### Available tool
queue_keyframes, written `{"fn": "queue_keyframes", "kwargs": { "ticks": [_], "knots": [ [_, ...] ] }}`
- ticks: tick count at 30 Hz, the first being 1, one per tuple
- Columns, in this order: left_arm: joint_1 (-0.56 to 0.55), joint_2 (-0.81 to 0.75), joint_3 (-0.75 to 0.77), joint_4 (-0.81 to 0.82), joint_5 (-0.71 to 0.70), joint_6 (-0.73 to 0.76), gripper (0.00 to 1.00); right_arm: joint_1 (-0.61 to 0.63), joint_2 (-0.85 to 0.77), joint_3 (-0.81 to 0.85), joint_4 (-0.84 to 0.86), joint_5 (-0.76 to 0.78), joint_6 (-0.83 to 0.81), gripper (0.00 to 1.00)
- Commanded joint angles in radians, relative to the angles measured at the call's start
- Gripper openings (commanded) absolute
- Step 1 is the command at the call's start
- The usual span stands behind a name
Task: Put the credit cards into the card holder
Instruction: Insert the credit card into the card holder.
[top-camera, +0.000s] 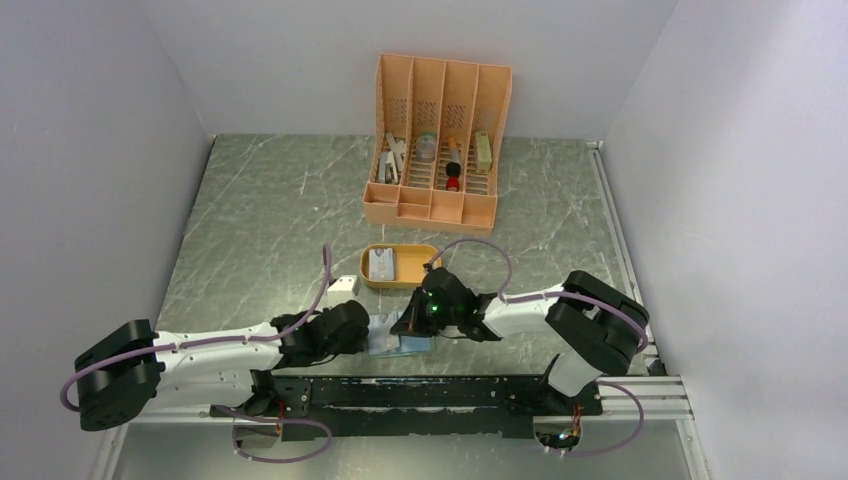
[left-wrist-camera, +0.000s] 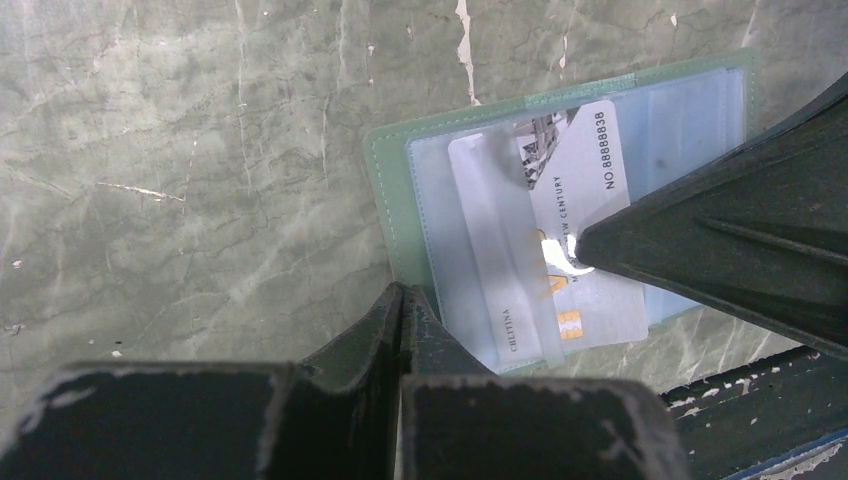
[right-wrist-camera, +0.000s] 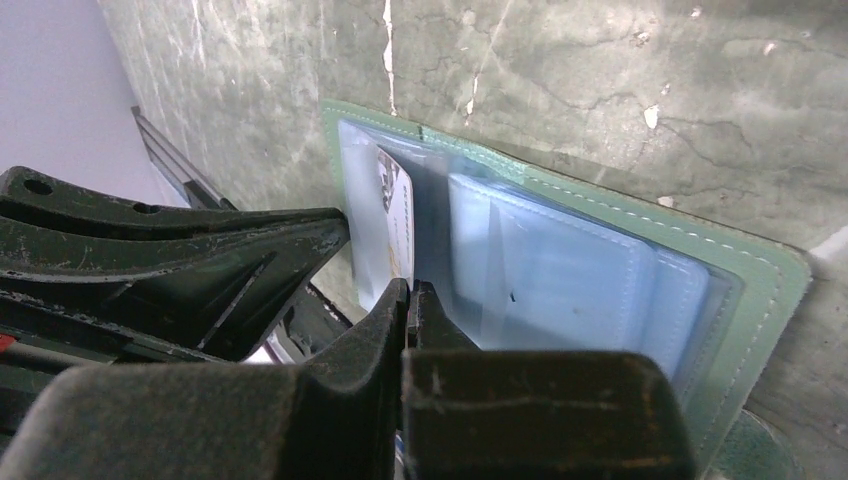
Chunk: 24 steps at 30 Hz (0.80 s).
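Observation:
The grey-green card holder (left-wrist-camera: 392, 190) lies open on the marble table, its clear pockets facing up. A pale credit card (left-wrist-camera: 590, 180) lies on it, its left part under a clear pocket. My right gripper (right-wrist-camera: 410, 290) is shut, its tip holding that card (right-wrist-camera: 396, 210). Its fingers (left-wrist-camera: 720, 245) reach in from the right in the left wrist view. My left gripper (left-wrist-camera: 402, 295) is shut too, its tip at the holder's left edge, holding nothing. In the top view both grippers, left (top-camera: 372, 335) and right (top-camera: 407, 325), meet over the holder (top-camera: 385, 345). Another credit card (top-camera: 383, 264) lies in the orange oval tray (top-camera: 425, 277).
A tall orange slotted organizer (top-camera: 438, 205) with small items stands at the back. A small white part of my left arm is left of the tray. A black rail (top-camera: 430, 395) runs along the near edge, just in front of the holder. White walls enclose the table.

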<state>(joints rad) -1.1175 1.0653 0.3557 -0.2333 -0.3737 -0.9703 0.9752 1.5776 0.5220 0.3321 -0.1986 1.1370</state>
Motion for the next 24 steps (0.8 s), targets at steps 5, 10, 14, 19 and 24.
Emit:
{"fn": "queue_keyframes", "kwargs": {
  "ticks": [5, 10, 14, 19, 24],
  "knots": [
    [-0.006, 0.009, -0.029, 0.003, 0.049, -0.011, 0.05, 0.015, 0.011, 0.018, -0.122, 0.018, -0.072, 0.02],
    [-0.006, 0.011, -0.028, 0.005, 0.05, -0.012, 0.05, 0.016, -0.007, 0.013, -0.126, 0.017, -0.075, 0.28],
    [-0.005, 0.009, -0.026, 0.003, 0.05, -0.009, 0.05, 0.016, -0.013, 0.024, -0.143, 0.016, -0.09, 0.36],
    [-0.006, 0.011, -0.021, 0.007, 0.051, -0.006, 0.05, 0.021, -0.002, 0.041, -0.151, 0.003, -0.105, 0.37],
    [-0.005, 0.018, -0.02, 0.02, 0.06, -0.007, 0.05, 0.033, 0.02, 0.061, -0.148, -0.013, -0.118, 0.36]
  ]
}}
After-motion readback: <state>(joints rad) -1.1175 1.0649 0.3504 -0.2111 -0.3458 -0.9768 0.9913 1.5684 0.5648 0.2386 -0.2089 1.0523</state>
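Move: The right hand has the card by its right-hand long edge, already partly in the holder's left pocket, whose middle is roughly 3 cm to the left, 1 cm ahead and 1 cm below. The right panel lies about 5 cm to the right, level with the hand and 1 cm lower. The yellow tray is some 14 cm ahead and 1 cm right. From the left hand, gripping the holder's left edge, that pocket is about 3 cm right, 2 cm ahead and 1 cm below. Nudging a few millimetres left towards the pocket, the right hand then opens its fingers to about a third, lets go of the card and eases back roughly half a centimetre, turning some 5 degrees counter-clockwise. The left hand keeps its pinch on the holder's left edge and draws it about half a centimetre to the right. ##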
